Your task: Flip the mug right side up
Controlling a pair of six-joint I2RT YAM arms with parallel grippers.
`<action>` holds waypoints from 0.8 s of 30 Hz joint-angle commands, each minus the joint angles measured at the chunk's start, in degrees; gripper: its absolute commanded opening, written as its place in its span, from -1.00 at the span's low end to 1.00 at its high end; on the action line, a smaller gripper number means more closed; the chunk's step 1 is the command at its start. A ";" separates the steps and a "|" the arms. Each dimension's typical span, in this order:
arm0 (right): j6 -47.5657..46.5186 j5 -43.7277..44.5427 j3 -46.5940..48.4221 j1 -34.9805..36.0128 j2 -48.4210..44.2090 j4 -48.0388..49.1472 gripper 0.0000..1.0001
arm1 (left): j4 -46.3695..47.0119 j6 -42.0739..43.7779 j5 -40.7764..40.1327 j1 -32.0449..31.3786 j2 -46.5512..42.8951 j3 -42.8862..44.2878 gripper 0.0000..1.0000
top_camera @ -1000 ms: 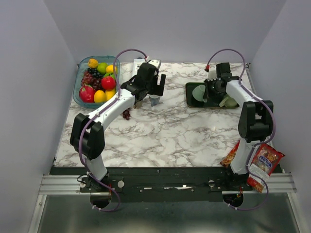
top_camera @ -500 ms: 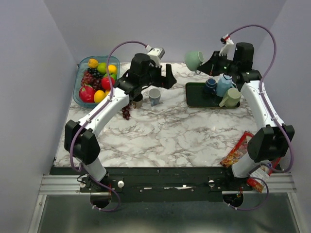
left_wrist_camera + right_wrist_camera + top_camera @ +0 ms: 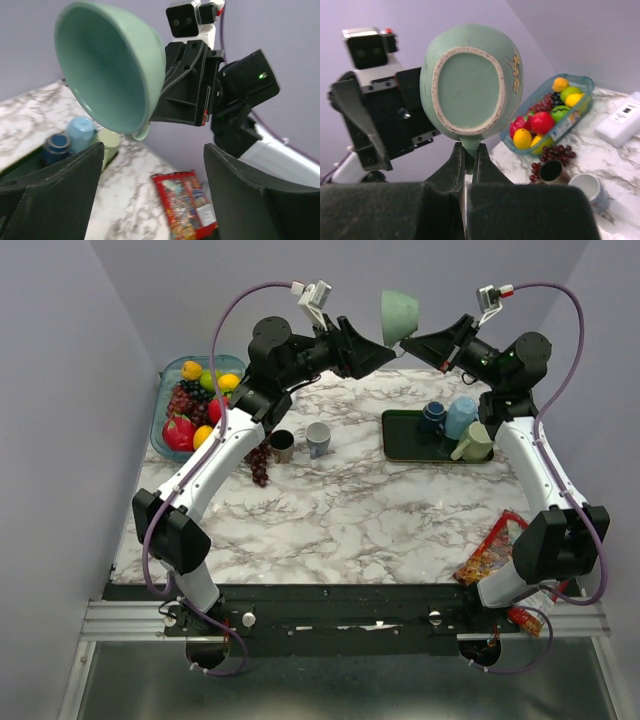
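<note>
The pale green mug (image 3: 398, 315) hangs high in the air above the table's far edge, tipped on its side. My right gripper (image 3: 412, 341) is shut on the mug's handle. In the right wrist view the mug's base (image 3: 467, 82) faces the camera, with the handle pinched at my right gripper (image 3: 468, 150). In the top view my left gripper (image 3: 375, 352) is raised just left of the mug. In the left wrist view the mug's mouth (image 3: 107, 65) shows above and beyond my left gripper (image 3: 154, 146), which is open with nothing between its fingers.
A tub of fruit (image 3: 195, 405) sits at the back left, with grapes (image 3: 260, 465) and two small cups (image 3: 318, 438) beside it. A dark tray (image 3: 405, 445) at the back right holds other mugs (image 3: 460, 418). A snack bag (image 3: 490, 555) lies at the right edge.
My right arm lifted the green mug from the tray high into the air. My left arm rose from the small cups and swung its open gripper up toward the mug.
</note>
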 commanded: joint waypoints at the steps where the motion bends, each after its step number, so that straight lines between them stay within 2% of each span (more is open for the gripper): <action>1: 10.22 -2.31 -1.08 0.30 -1.73 13.51 -0.99 | 10.14 -12.39 5.58 -0.02 3.40 -0.43 0.62; 8: 10.48 -1.87 -2.40 0.65 -3.14 14.39 -0.99 | 13.13 -15.38 4.09 -0.64 3.84 -0.25 0.33; 12: 10.66 -1.35 -3.28 0.91 -3.32 15.18 -0.99 | 14.71 -17.41 2.95 -1.60 4.80 0.01 -0.06; 19: 11.45 -0.56 -3.45 1.09 -3.49 16.50 -0.99 | 12.51 -16.62 0.57 -3.19 6.30 3.97 -0.14; 24: 12.94 -0.56 -4.07 1.44 -3.14 18.70 -0.99 | 12.52 -16.88 -1.53 -3.72 6.74 4.49 -0.28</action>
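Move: The green mug hangs sideways in the right hand's grip on its handle, its mouth facing the left hand. Its middle is some 6 cm right, 3 cm ahead and 6 cm above the left hand, and about 6 cm above, 2 cm ahead and 2 cm left of the right. The upright pale mug stands roughly 9 cm ahead, 12 cm left and 40 cm below the left hand; the dark blue mug 10 cm ahead, 9 cm right and 39 cm below the right. The left hand slides 4 cm right, half closing at the mug's handle, while the right draws it up-and-back. ##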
